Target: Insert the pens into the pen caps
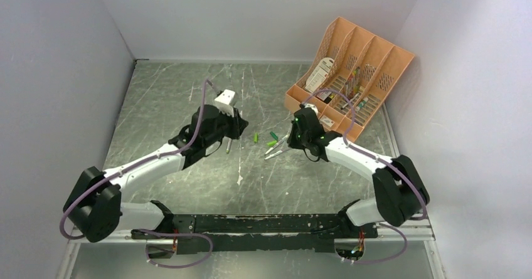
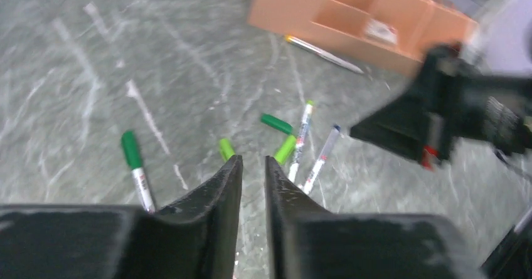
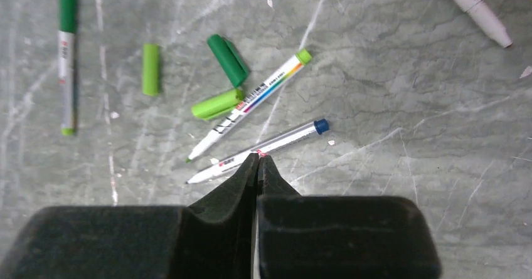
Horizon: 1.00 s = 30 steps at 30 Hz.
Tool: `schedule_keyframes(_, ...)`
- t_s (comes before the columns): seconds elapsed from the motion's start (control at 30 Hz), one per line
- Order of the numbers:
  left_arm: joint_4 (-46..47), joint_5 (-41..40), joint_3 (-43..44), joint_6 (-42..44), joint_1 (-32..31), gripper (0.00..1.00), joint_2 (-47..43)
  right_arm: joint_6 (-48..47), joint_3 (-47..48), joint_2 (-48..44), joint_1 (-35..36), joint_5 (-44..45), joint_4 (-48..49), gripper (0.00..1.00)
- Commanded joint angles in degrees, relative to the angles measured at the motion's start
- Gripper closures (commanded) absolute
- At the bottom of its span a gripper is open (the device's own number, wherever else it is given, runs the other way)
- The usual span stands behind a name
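Note:
Two uncapped pens lie side by side on the table: one with a rainbow print (image 3: 254, 97) and one with a blue end (image 3: 276, 142). Next to them lie a dark green pen cap (image 3: 226, 59) and two light green pen caps (image 3: 216, 104) (image 3: 150, 69). Off to the left a third pen (image 3: 65, 72) wears a green cap. My right gripper (image 3: 259, 158) is shut, with its tips just over the blue-ended pen and nothing between them. The jaws of my left gripper (image 2: 253, 160) stand slightly apart and empty, short of the nearest light green cap (image 2: 226, 148).
An orange organizer (image 1: 351, 72) with mixed stationery stands at the back right, and a loose pen (image 2: 323, 53) lies in front of it. White walls close the table on three sides. The right arm (image 2: 452, 113) fills the right of the left wrist view.

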Motion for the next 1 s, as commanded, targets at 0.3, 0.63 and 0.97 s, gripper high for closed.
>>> schedule_keyframes(0.3,17.4,11.1,-10.9,-5.6,-13.7,0.93,5.9,-3.9,6.1,12.9,-2.5,-1.9,4.2,1.00)
schedule_keyframes(0.63,11.2,9.8,-4.6,-5.2,-16.6,0.93,16.5,-3.5,3.9,14.1,-2.9,-3.3,5.3,1.00)
schedule_keyframes(0.97,6.6,7.6,0.8,-4.2,-16.6,0.93,26.3,-2.3,-2.7,10.8,-2.7,-4.4,6.9,1.00)
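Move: The blue-ended pen lies about 4 cm back, 11 cm right and 17 cm below the left hand. From the right hand, its middle is roughly 1 cm back, 3 cm left and 7 cm down. The green-tipped pen lies some 2 cm ahead and 5 cm left of the right hand, the slanted light-green cap 2 cm ahead and 7 cm left. The capped pen sits 2 cm ahead and 5 cm left of the left hand. Keep the right fingers shut and lower them about 6.5 cm, first reaching 3 cm forward over the blue-ended pen, then drawing back to drag its blue-end half away from the green-tipped pen. Meanwhile swing the empty left gripper down, right and back, some 15 cm lower, shutting its fingers and turning clockwise as they tip down beside that pen's writing tip. ##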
